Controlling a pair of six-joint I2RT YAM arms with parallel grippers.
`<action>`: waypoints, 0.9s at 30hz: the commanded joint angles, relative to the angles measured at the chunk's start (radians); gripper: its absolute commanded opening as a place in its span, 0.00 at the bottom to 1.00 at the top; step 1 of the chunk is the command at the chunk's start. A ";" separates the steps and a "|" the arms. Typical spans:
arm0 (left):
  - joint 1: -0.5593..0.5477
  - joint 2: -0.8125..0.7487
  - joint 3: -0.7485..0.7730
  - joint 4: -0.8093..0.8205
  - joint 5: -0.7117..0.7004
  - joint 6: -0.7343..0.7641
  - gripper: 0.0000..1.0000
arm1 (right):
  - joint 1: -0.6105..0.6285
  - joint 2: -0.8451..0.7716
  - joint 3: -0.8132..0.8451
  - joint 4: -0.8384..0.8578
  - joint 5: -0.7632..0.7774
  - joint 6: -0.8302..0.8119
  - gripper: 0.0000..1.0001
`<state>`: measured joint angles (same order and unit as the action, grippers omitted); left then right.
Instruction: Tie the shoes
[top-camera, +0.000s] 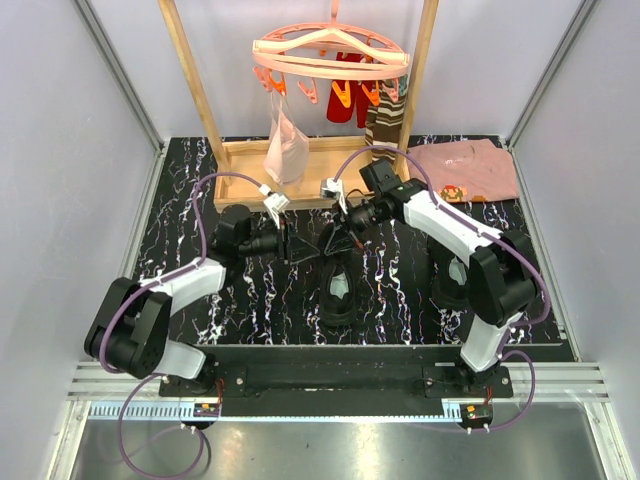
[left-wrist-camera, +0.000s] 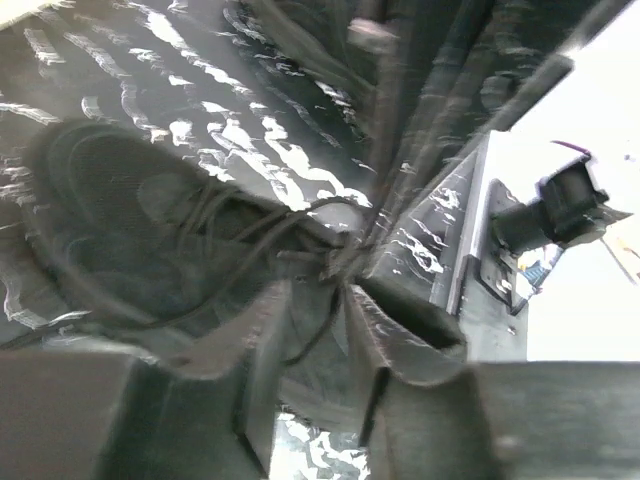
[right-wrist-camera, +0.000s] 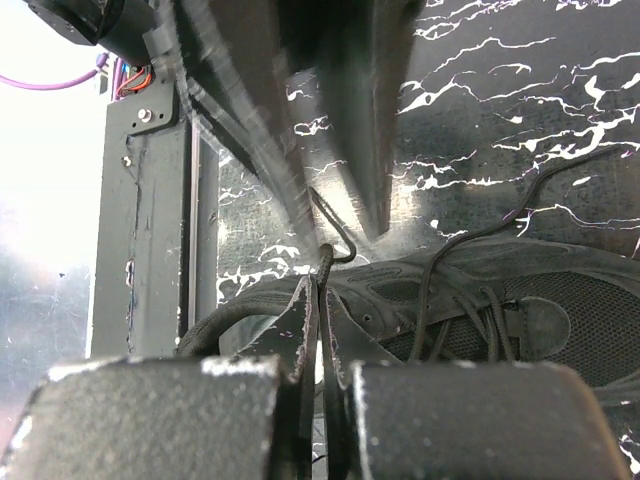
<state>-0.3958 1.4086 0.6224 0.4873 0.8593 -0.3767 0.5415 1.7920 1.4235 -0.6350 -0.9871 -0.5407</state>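
Note:
One black shoe (top-camera: 338, 292) lies in the middle of the black marbled table, heel toward the arm bases. The other shoe (top-camera: 448, 280) stands to its right, partly hidden by the right arm. Both grippers meet just above the middle shoe's far end. My right gripper (right-wrist-camera: 322, 285) is shut on a thin black lace (right-wrist-camera: 325, 262) that rises from the shoe (right-wrist-camera: 520, 320); it also shows in the top view (top-camera: 340, 240). My left gripper (left-wrist-camera: 318, 290) is open with a lace strand hanging loosely in the gap, above the shoe (left-wrist-camera: 130, 220); it also shows in the top view (top-camera: 300, 246).
A wooden rack (top-camera: 190, 80) with a pink clip hanger (top-camera: 330, 55) stands at the back, holding a pale cloth (top-camera: 285, 140) and a striped sock (top-camera: 385, 115). A pink folded shirt (top-camera: 465, 168) lies at the back right. Enclosure walls stand on both sides.

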 joint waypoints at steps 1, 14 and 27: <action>0.046 -0.071 0.033 -0.108 -0.184 -0.027 0.43 | 0.011 -0.086 -0.018 -0.003 0.007 -0.028 0.00; 0.043 0.105 0.148 -0.288 -0.450 -0.224 0.59 | 0.015 -0.105 -0.064 -0.003 0.001 -0.036 0.00; 0.034 0.263 0.172 -0.216 -0.479 -0.399 0.58 | 0.017 -0.097 -0.063 -0.006 0.005 -0.045 0.00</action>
<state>-0.3573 1.6333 0.7517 0.2077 0.4198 -0.7090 0.5446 1.7287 1.3548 -0.6376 -0.9855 -0.5644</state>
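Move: The free lace trails off the shoe's left side near the toe, about 8 cm ahead of my left hand, 3 cm to its left and 12 cm below. The toe is some 11 cm ahead of that hand, 3 cm to its right, 11 cm down; the lacing sits about 6 cm beneath it and 2 cm to its right. From my right hand, which already pinches the other lace, the free lace lies roughly 8 cm ahead, 6 cm left and 12 cm below. I bring my left hand, already opening, clear of the lace my right fingers pinch, first forward and left, then mainly down some 9 cm towards the free lace by the toe. The fingers spread to a bit over half open as the wrist swings counter-clockwise and tips down, about 30 degrees each. My right hand keeps its pinch, easing back 1.5 cm. ##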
